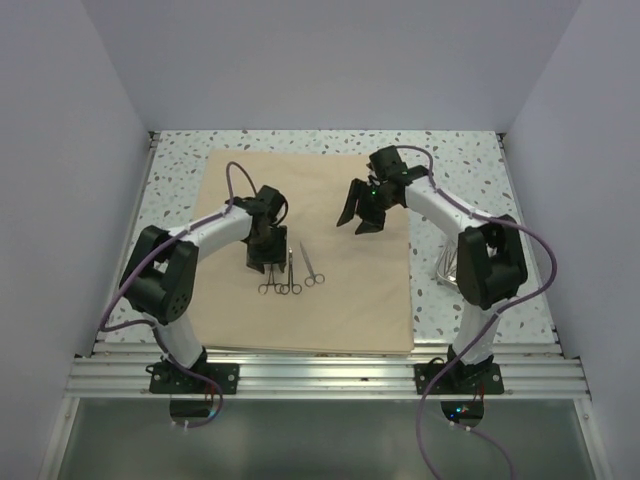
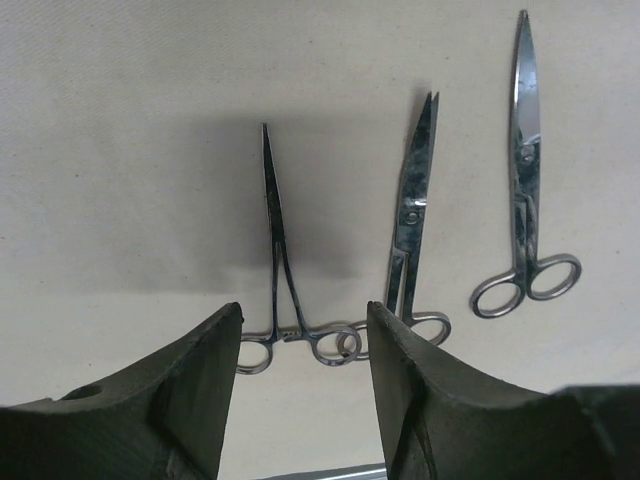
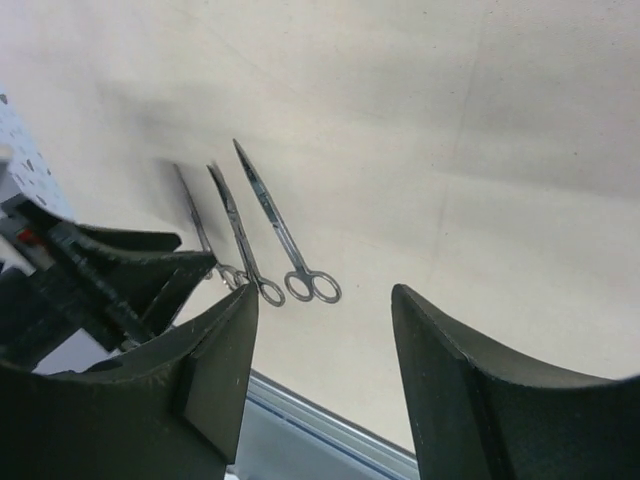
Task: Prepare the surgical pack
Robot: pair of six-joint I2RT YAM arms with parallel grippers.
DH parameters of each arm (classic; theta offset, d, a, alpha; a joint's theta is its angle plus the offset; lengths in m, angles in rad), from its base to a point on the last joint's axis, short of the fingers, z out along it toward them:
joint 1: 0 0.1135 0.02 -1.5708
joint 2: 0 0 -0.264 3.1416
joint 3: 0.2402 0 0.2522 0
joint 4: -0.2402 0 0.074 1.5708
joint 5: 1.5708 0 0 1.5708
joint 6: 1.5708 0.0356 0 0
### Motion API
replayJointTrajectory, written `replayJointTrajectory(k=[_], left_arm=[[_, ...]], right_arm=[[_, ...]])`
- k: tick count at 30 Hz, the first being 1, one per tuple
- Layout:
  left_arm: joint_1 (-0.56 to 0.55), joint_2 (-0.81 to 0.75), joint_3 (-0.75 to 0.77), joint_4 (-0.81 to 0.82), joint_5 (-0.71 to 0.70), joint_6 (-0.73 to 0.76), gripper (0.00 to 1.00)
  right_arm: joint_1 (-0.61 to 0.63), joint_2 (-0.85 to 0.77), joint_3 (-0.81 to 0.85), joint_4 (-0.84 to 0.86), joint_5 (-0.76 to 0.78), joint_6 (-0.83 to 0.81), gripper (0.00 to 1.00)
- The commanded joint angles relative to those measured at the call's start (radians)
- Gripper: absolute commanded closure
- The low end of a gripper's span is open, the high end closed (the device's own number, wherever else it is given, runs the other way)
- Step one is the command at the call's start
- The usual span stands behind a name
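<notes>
The surgical pack (image 1: 340, 310), a large tan fabric sheet, lies flat over the speckled table. On it lie three steel instruments side by side: forceps (image 2: 275, 230), scissors (image 2: 412, 210) and a second pair of scissors (image 2: 524, 170). My left gripper (image 2: 305, 307) is open just above the forceps' ring handles (image 1: 266, 284) and holds nothing. Over the sheet's far right part my right gripper (image 1: 357, 222) hangs raised. Its jaws are open and empty (image 3: 325, 290), and the three instruments (image 3: 270, 215) show beyond them.
A metal tray of thin metal instruments (image 1: 447, 262) lies on the bare table (image 1: 470, 160) beside the right arm, partly hidden by it. An aluminium rail (image 1: 330, 375) runs along the near edge. Plain walls close in the left, right and back.
</notes>
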Motion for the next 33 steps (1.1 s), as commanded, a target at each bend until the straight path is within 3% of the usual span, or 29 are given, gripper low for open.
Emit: replayJointTrajectory(k=[1, 7, 13, 26, 33], left_arm=[[-0.035, 0.036, 0.049, -0.029, -0.104, -0.038, 0.44], [-0.078, 0.072, 0.049, -0.052, -0.161, -0.066, 0.46], [-0.079, 0.093, 0.000, -0.016, -0.170, -0.066, 0.57], [-0.076, 0.075, -0.042, 0.050, -0.130, -0.046, 0.97], [-0.072, -0.010, -0.039, 0.046, -0.095, -0.043, 1.00]], right_arm=[[0.026, -0.092, -0.012, -0.051, 0.042, -0.064, 0.40], [0.026, -0.106, -0.031, -0.041, 0.033, -0.064, 0.40], [0.026, -0.098, -0.034, -0.030, 0.027, -0.064, 0.40], [0.101, -0.009, 0.021, 0.033, -0.057, 0.003, 0.41], [0.152, 0.075, 0.072, 0.127, -0.150, 0.114, 0.41]])
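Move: Just ahead of the open left fingers lies the clamp, its middle about 3 cm forward, 1 cm left and some 2 cm below, with its finger rings nearest the robot. The near scissors lie about 4 cm ahead and 5 cm right of this hand, the far scissors 5 cm ahead and 10 cm right. From the right hand, the clamp is about 18 cm left, 7 cm back and 9 cm below. Sinking about 2 cm and easing 1 cm back, with a roll of some 10 degrees that lifts its left side, the left hand sets its fingers astride the clamp's legs just above the rings and closes to pinch them. The open right hand rises about 3 cm, comes down again, then swings some 7 cm left and a little back, towards the far scissors and the clamp. ##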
